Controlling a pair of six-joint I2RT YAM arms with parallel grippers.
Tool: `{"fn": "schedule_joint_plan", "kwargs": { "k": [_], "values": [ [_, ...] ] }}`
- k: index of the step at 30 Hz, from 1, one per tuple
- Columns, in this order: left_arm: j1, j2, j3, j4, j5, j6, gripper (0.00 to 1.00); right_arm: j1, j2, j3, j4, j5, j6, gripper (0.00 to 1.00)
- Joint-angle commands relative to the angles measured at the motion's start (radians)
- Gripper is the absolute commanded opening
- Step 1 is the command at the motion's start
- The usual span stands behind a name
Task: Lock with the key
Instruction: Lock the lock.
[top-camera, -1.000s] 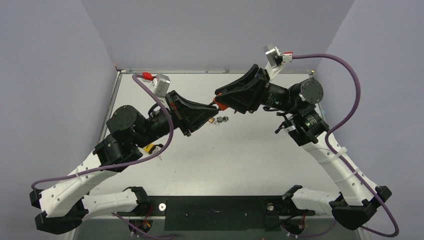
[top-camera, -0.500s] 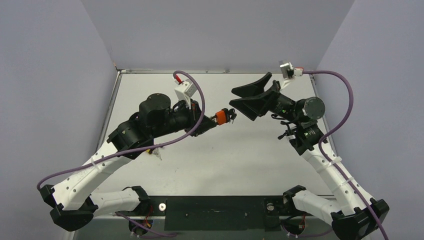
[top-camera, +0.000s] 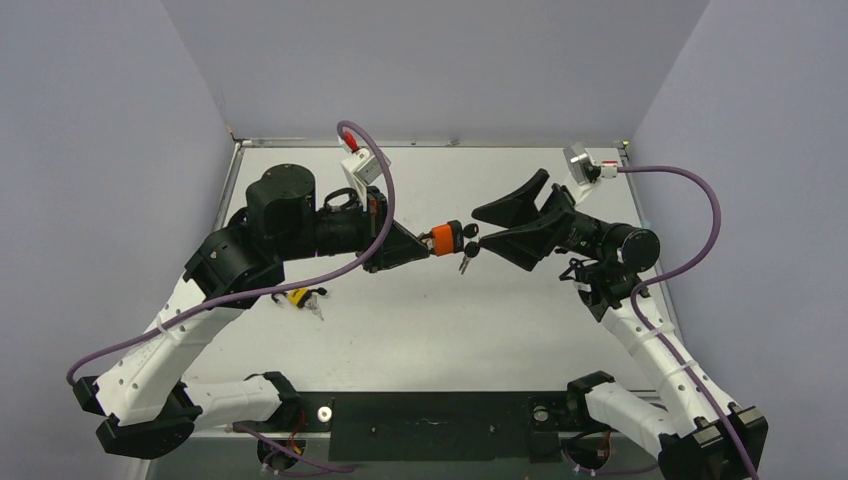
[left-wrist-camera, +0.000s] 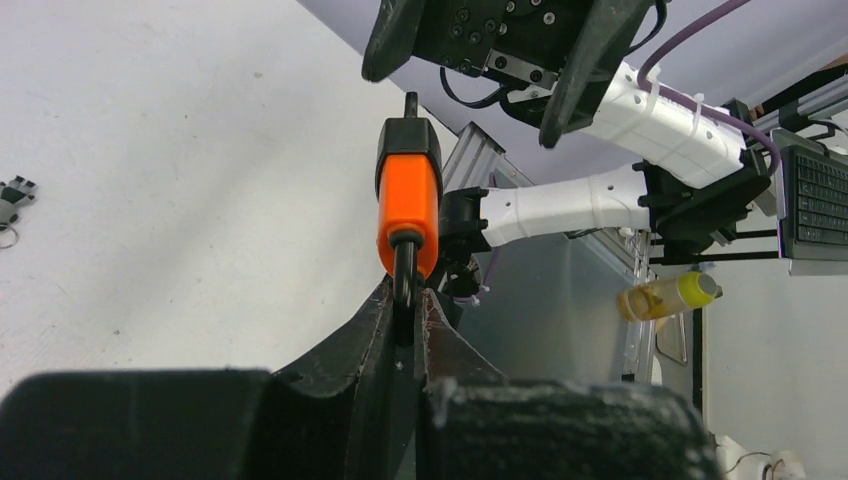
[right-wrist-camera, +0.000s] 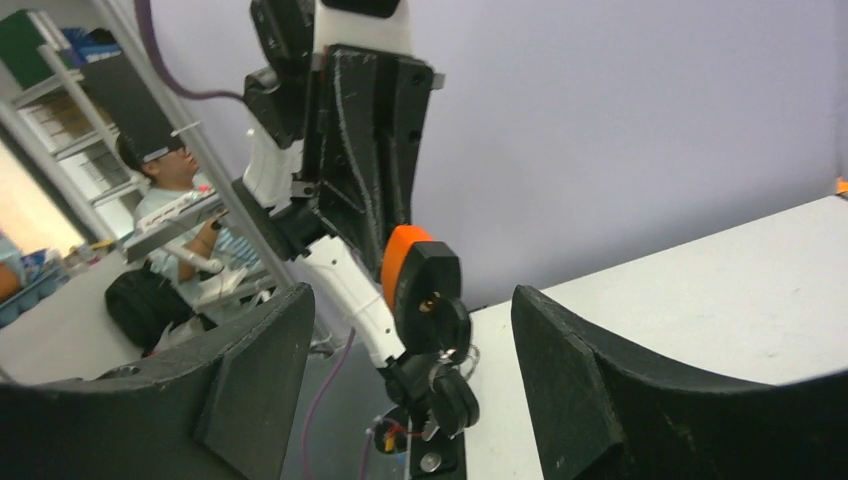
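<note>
My left gripper is shut on the black shackle of an orange padlock and holds it in the air above the table, body toward the right arm. In the left wrist view the padlock stands just past my closed fingertips. A bunch of black-headed keys hangs from its keyhole end. In the right wrist view the keys hang below the padlock. My right gripper is open, its jaws wide on either side of the padlock's key end, not touching it.
A small yellow and black object lies on the white table below the left arm. In the left wrist view a small dark item lies on the table at far left. Purple walls enclose the table.
The left arm has moved the padlock only a little. The right gripper has dropped and turned so its open jaws now face the padlock's key end.
</note>
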Motion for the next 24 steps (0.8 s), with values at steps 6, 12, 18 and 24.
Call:
{"fn": "schedule_joint_plan", "kwargs": {
  "k": [6, 12, 18, 24],
  "values": [
    [0.013, -0.008, 0.048, 0.013, 0.091, 0.007, 0.00, 0.137, -0.059, 0.097, -0.441, -0.020, -0.398, 0.59],
    [0.014, -0.020, 0.040, 0.019, 0.097, 0.003, 0.00, 0.131, -0.059, 0.099, -0.479, -0.023, -0.420, 0.48],
    [0.017, -0.030, 0.032, 0.011, 0.095, 0.008, 0.00, 0.125, -0.062, 0.098, -0.479, -0.018, -0.419, 0.40],
    [0.022, -0.041, 0.013, 0.011, 0.101, 0.014, 0.00, 0.098, -0.062, 0.087, -0.456, -0.021, -0.396, 0.19]
  ]
}}
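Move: The key, its head sticking out of the orange lock, lies about 3 cm below the right hand, 3 cm to its left and 1 cm back. The hanging keys are some 2 cm lower than that key head and 2 cm nearer the base; the lock's body is about 3 cm beyond it to the left. The left hand holds the lock's shackle, with the key roughly 7 cm to its right, 2 cm ahead and slightly below. The right hand sinks about 3.5 cm, also left and back, closing around the key in the left-held lock. ##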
